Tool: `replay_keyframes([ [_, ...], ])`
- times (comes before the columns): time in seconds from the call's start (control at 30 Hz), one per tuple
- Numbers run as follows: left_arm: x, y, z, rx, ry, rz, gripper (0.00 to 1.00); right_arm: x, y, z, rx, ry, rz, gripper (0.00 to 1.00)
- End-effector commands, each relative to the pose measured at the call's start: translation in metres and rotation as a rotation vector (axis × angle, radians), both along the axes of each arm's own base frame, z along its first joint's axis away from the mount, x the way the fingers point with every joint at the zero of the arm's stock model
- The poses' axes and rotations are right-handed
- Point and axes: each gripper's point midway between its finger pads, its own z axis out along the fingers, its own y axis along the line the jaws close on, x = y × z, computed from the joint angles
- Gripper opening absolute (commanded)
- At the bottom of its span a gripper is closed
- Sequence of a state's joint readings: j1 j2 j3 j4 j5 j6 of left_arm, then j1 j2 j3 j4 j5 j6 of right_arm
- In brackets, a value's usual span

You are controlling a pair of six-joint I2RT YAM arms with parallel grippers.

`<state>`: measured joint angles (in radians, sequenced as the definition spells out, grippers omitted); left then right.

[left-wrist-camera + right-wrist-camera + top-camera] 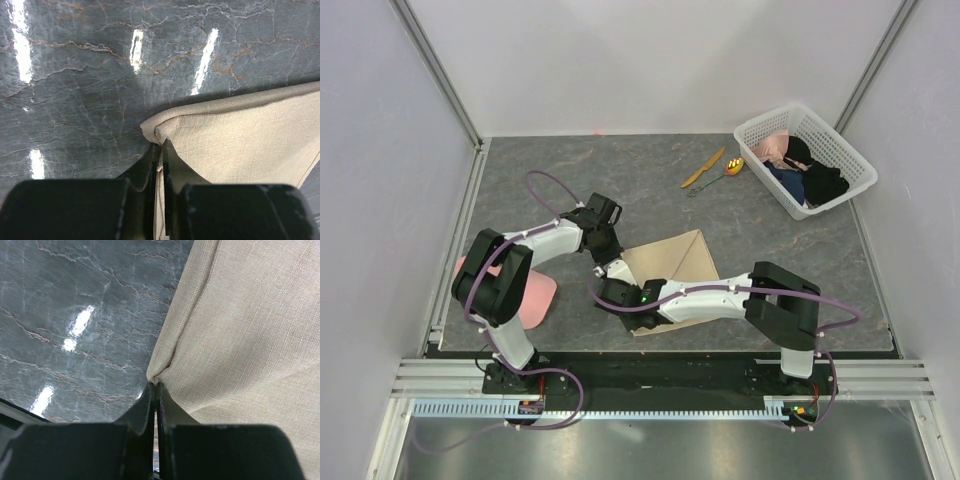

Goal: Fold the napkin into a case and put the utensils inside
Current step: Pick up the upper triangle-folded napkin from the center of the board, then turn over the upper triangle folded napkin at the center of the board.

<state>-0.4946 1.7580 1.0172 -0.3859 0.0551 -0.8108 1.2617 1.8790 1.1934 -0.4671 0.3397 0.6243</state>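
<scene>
The beige napkin (672, 262) lies on the dark marble table, a crease running across it. My left gripper (604, 264) is shut on the napkin's left corner; in the left wrist view the cloth (240, 135) bunches at the gripper's tips (161, 149). My right gripper (607, 292) is shut on a nearby corner at the near left, and in the right wrist view the napkin (240, 340) puckers at that gripper (156, 387). The utensils, an orange knife (703, 168) and a spoon (725, 172) with a yellow bowl, lie far back near the basket.
A white basket (845, 150) holding dark and pink clothes stands at the back right corner. A pink mat (538, 296) lies at the near left beside the left arm. White walls close the table in on three sides.
</scene>
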Motion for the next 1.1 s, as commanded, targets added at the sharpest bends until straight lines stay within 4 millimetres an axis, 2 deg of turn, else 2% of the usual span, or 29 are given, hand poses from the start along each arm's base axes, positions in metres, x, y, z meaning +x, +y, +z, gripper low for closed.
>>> replay_keyframes([
  [0.0, -0.023, 0.006, 0.003, 0.011, 0.068, -0.021, 0.02, -0.016, -0.027, -0.012, -0.099, 0.068, 0.026, 0.0],
  [0.03, -0.021, 0.004, 0.008, 0.003, 0.055, -0.022, 0.02, -0.017, -0.024, -0.002, -0.075, 0.063, 0.034, 0.0],
  [0.07, -0.019, 0.003, 0.013, -0.005, 0.047, -0.022, 0.02, -0.015, -0.016, 0.018, -0.008, 0.051, 0.043, 0.0],
  [0.17, -0.016, 0.002, 0.032, -0.011, 0.026, -0.015, 0.02, -0.022, -0.003, 0.049, 0.093, 0.066, 0.085, 0.0],
  [0.3, -0.012, 0.005, 0.055, -0.019, -0.004, 0.006, 0.02, -0.027, 0.009, 0.078, 0.194, 0.102, 0.096, 0.0],
  [0.33, -0.008, 0.006, 0.066, -0.024, -0.028, 0.01, 0.02, -0.029, 0.016, 0.087, 0.225, 0.113, 0.104, 0.0],
  [0.43, -0.003, 0.016, 0.084, -0.003, -0.056, 0.019, 0.02, -0.031, 0.034, 0.109, 0.295, 0.134, 0.129, 0.0],
  [0.5, -0.002, 0.031, 0.1, 0.017, -0.076, 0.045, 0.02, -0.036, 0.053, 0.129, 0.363, 0.165, 0.16, 0.0],
  [0.57, -0.003, 0.05, 0.117, 0.027, -0.097, 0.076, 0.02, -0.043, 0.07, 0.137, 0.407, 0.202, 0.2, 0.0],
  [0.6, -0.001, 0.056, 0.126, 0.024, -0.114, 0.091, 0.02, -0.043, 0.082, 0.154, 0.451, 0.201, 0.218, 0.0],
  [0.63, -0.001, 0.065, 0.135, 0.024, -0.131, 0.103, 0.02, -0.043, 0.091, 0.154, 0.461, 0.217, 0.229, 0.0],
  [0.67, -0.003, 0.082, 0.148, 0.023, -0.148, 0.141, 0.02, -0.049, 0.102, 0.163, 0.494, 0.239, 0.263, 0.0],
  [0.7, -0.003, 0.089, 0.163, 0.018, -0.173, 0.156, 0.02, -0.048, 0.118, 0.187, 0.559, 0.235, 0.285, 0.0],
  [0.73, -0.003, 0.097, 0.174, 0.024, -0.199, 0.159, 0.02, -0.051, 0.129, 0.19, 0.582, 0.261, 0.304, 0.0],
  [0.77, -0.007, 0.115, 0.187, 0.061, -0.219, 0.2, 0.02, -0.056, 0.141, 0.206, 0.636, 0.27, 0.337, 0.0],
  [0.8, -0.002, 0.121, 0.21, 0.061, -0.275, 0.212, 0.02, -0.065, 0.153, 0.231, 0.707, 0.3, 0.389, 0.0],
  [0.83, -0.002, 0.126, 0.222, 0.077, -0.302, 0.213, 0.02, -0.071, 0.16, 0.241, 0.756, 0.338, 0.396, 0.0],
  [0.87, -0.002, 0.13, 0.234, 0.092, -0.329, 0.22, 0.02, -0.074, 0.171, 0.262, 0.849, 0.334, 0.429, 0.0],
  [0.9, -0.001, 0.131, 0.252, 0.086, -0.365, 0.226, 0.02, -0.081, 0.172, 0.267, 0.884, 0.372, 0.451, 0.0],
  [0.97, 0.0, 0.13, 0.266, 0.076, -0.392, 0.231, 0.02, -0.084, 0.173, 0.294, 1.02, 0.402, 0.474, 0.0],
  [1.0, 0.004, 0.128, 0.272, 0.057, -0.408, 0.249, 0.02, -0.085, 0.167, 0.272, 1.004, 0.446, 0.455, 0.0],
  [1.03, 0.007, 0.126, 0.271, 0.049, -0.406, 0.251, 0.02, -0.09, 0.158, 0.275, 1.03, 0.472, 0.474, 0.0],
  [1.07, 0.008, 0.118, 0.268, 0.035, -0.403, 0.235, 0.02, -0.08, 0.154, 0.28, 1.094, 0.473, 0.464, 0.0],
])
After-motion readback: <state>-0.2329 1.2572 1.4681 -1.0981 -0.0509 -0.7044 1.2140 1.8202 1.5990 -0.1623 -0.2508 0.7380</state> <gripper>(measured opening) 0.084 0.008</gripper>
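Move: Both hands already pinch the napkin's left side, the left hand at its far corner, the right at its near one. The napkin's middle lies about 13 cm to the left hand's right and 4 cm back; from the right hand, 8 cm right and 9 cm ahead. The pink cap sits some 22 cm left of the left hand and 6 cm back; the knife about 21 cm right and 21 cm ahead of it. Both hands keep their pinches and lift the napkin some 24 cm, swinging left towards the cap, right wrist rolling. ##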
